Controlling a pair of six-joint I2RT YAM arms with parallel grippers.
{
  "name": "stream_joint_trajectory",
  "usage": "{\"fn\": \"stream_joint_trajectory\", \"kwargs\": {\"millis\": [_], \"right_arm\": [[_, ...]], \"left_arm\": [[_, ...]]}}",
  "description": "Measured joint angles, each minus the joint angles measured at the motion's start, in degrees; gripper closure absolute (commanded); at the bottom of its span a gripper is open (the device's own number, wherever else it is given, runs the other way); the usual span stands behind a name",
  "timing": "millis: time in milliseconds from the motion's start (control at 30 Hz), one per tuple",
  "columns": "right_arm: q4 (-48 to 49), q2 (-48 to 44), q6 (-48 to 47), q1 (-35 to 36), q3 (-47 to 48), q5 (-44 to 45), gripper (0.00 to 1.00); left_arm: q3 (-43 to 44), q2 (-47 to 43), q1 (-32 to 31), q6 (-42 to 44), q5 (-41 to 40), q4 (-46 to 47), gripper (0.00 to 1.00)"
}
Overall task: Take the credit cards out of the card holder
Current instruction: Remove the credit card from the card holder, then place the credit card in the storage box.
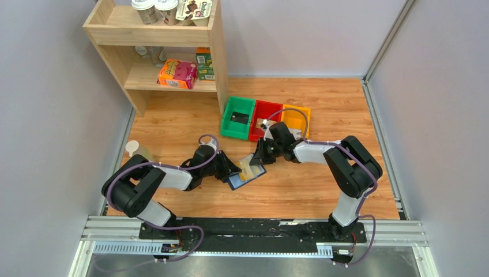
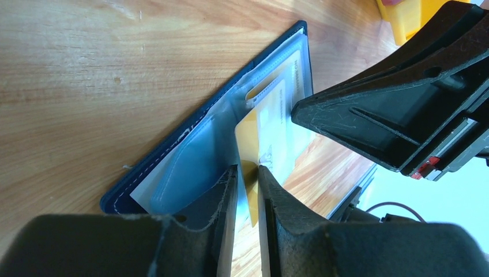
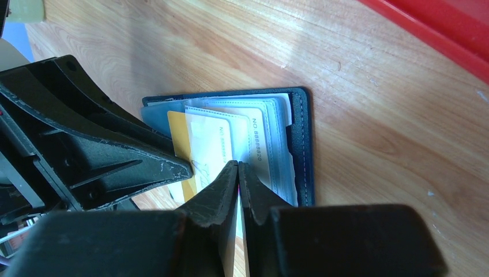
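Observation:
The navy card holder (image 1: 237, 182) (image 2: 173, 150) (image 3: 303, 144) lies open on the wooden floor between the two arms. A tan-gold credit card (image 1: 249, 168) (image 2: 248, 144) (image 3: 180, 135) sticks partly out of its clear pockets, with a pale card (image 3: 213, 144) behind it. My left gripper (image 1: 230, 171) (image 2: 248, 168) straddles the gold card's corner, its jaws a little apart with a gap wider than the card. My right gripper (image 1: 257, 158) (image 3: 237, 164) is shut on the edge of a clear pocket page of the holder. The black hulk in each wrist view is the other gripper.
Green (image 1: 227, 119), red (image 1: 255, 124) and yellow (image 1: 300, 113) bins stand in a row just behind the right gripper. A wooden shelf unit (image 1: 161, 46) with boxes and cups stands at the back left. A clear bottle with a white top (image 1: 132, 147) sits by the left wall.

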Motion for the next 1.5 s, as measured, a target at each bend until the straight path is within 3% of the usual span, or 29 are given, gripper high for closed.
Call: {"fn": "stream_joint_trajectory", "kwargs": {"millis": [167,433,733,833,1033,1133,1300,1500], "right_arm": [[0.0,0.0,0.1,0.0,0.0,0.0,0.88],[0.0,0.1,0.2,-0.3,0.0,0.0,0.88],[-2.2,-1.3,0.1,-0.4,0.2,0.9,0.80],[-5.7,-3.6,-0.1,-0.5,0.9,2.0,0.71],[-9.8,-12.9,0.0,-0.6,3.8,3.5,0.38],[-9.6,-19.5,0.9,-0.6,4.0,4.3,0.29],[-5.3,-30.7,5.0,-0.6,1.2,5.3,0.27],[2.9,-39.5,12.0,-0.5,-6.6,5.6,0.32]], "left_arm": [[0.0,1.0,0.0,-0.4,0.4,1.2,1.00],[-2.9,-4.5,0.1,-0.5,-0.9,0.8,1.00],[-4.6,-20.8,0.4,3.6,-4.8,-11.9,1.00],[-4.6,-26.3,0.4,5.7,-6.2,-15.6,1.00],[-4.6,-35.4,0.5,9.0,-7.7,-18.6,1.00],[-4.5,-38.2,0.5,9.6,-7.7,-18.5,1.00],[-3.1,-41.7,0.5,10.0,-7.6,-15.7,1.00],[0.3,-42.2,0.5,9.1,-7.6,-7.4,1.00]]}}
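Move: The yellow credit card's exposed edge is at the left fingertips; the card's middle lies about 3 cm to their right and 1 cm ahead, nearly level. The open card holder is centred some 3 cm to that hand's right, just below. From the right hand, the card lies about 3 cm left and 2 cm back, the red tray about 16 cm ahead and 5 cm right, and the green tray 17 cm ahead and 6 cm left. The left fingers pinch shut on the yellow card's edge and draw it out leftward, some 4 cm and a little back, already rising, then lift it about 20 cm, tipping up over 35 degrees. The right fingertips stay resting on the pocket page as the pull begins, then come off, rise about 20 cm and open wide, tilting upward. ##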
